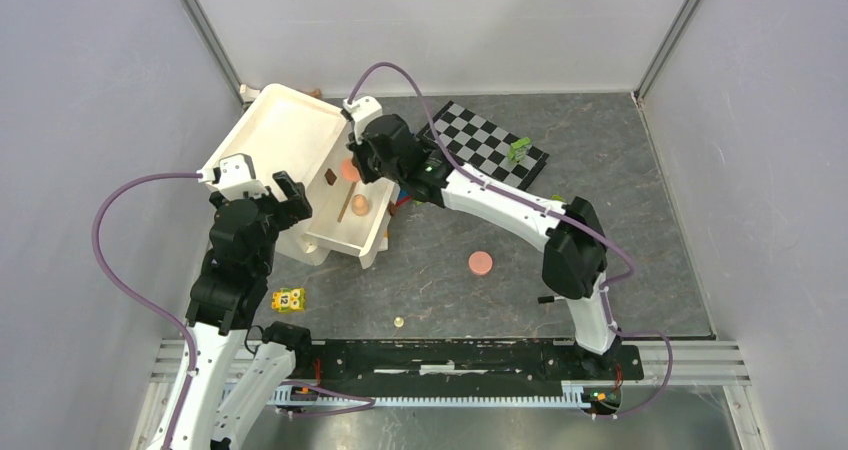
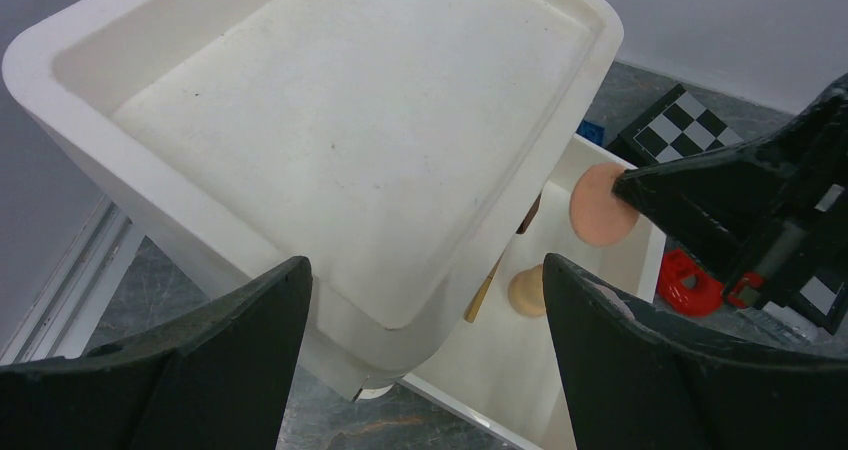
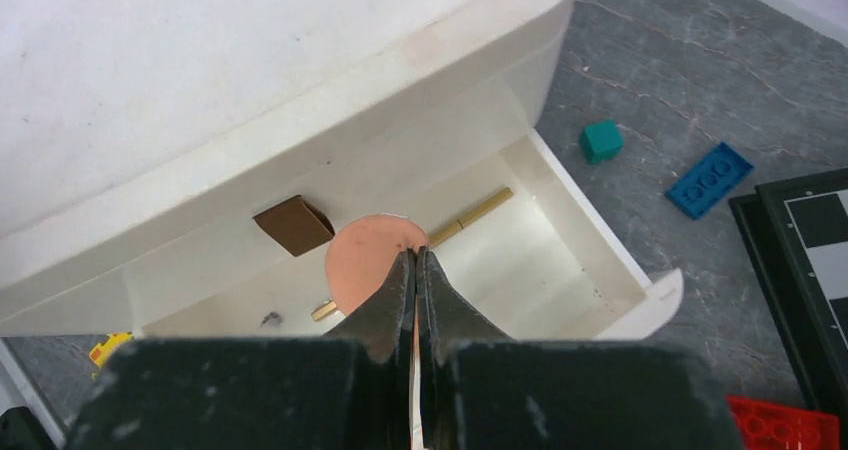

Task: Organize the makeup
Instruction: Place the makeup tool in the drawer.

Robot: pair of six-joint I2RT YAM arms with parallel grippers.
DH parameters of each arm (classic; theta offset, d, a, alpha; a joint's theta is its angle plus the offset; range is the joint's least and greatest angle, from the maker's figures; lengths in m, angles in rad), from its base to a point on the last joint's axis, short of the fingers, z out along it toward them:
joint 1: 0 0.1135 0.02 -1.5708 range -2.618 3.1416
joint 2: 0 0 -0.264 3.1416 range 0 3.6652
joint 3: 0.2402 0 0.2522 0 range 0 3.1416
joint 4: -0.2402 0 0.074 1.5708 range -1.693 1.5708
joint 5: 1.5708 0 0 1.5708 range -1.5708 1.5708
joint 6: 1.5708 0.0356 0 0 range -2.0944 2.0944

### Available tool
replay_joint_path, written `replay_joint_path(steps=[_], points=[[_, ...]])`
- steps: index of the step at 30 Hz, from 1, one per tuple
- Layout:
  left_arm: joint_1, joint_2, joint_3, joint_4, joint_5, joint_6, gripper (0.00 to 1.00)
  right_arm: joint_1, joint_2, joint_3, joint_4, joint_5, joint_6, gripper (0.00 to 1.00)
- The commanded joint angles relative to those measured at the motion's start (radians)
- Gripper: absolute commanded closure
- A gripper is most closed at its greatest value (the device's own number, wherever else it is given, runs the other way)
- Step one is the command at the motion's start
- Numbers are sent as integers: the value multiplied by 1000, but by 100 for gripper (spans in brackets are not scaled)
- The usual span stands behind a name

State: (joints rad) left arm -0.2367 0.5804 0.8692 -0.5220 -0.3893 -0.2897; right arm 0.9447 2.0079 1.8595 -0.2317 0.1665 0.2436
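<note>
My right gripper is shut on the edge of a round pink disc, holding it upright over the open drawer of a white organiser box. From above, that gripper and the pink disc hang over the drawer's far end. In the drawer lie a thin gold stick, a small brown piece and a beige round piece. A second pink disc lies on the table. My left gripper is open at the box's near corner, holding nothing.
A checkerboard with a green toy lies at the back right. A blue brick, a teal cube and a red brick lie beside the drawer. A yellow toy and a small round bit sit near the front rail.
</note>
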Motion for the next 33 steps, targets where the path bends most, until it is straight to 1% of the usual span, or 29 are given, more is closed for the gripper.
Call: replay_joint_path(steps=[1,7,17,22,25,30,33], points=[[7,-8,1,26,7,-2,9,7,64,90,-18,-28,-34,100],[8,-11,1,27,7,-1,9,24,89,81,-44,-56,-51,100],[8,-13,1,27,7,-2,9,39,98,54,-72,37,-94,99],[8,-13,1,26,6,-2,9,43,104,52,-82,45,-107,98],[8,-14,1,25,7,-1,9,43,108,55,-97,96,-116,98],[8,-16,1,25,7,-1,9,45,110,60,-122,251,-113,97],[8,-15,1,26,6,-1,9,45,115,67,-131,290,-123,97]])
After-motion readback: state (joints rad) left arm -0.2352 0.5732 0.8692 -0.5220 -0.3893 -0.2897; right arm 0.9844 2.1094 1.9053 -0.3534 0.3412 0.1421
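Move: My right hand already holds the makeup tool, a pink puff, over the open drawer. The middle of the drawer floor lies about 8 cm below that hand, 3 cm back and 1 cm left; the round tan sponge sits on the floor some 4 cm back and 2 cm left, the wooden stick 1 cm back and 4 cm left. From my left hand the drawer is about 6 cm ahead, 11 cm right and 12 cm below. I lower my right hand about 6 cm into the drawer, quickly at first and then barely sinking, slipping a centimetre or two left as I start. Low down I ease back right by some 3 cm and slightly forward, tilting my left side down about 15 degrees so the fingers point more steeply, and keep the makeup tool pinched between nearly shut fingertips. ##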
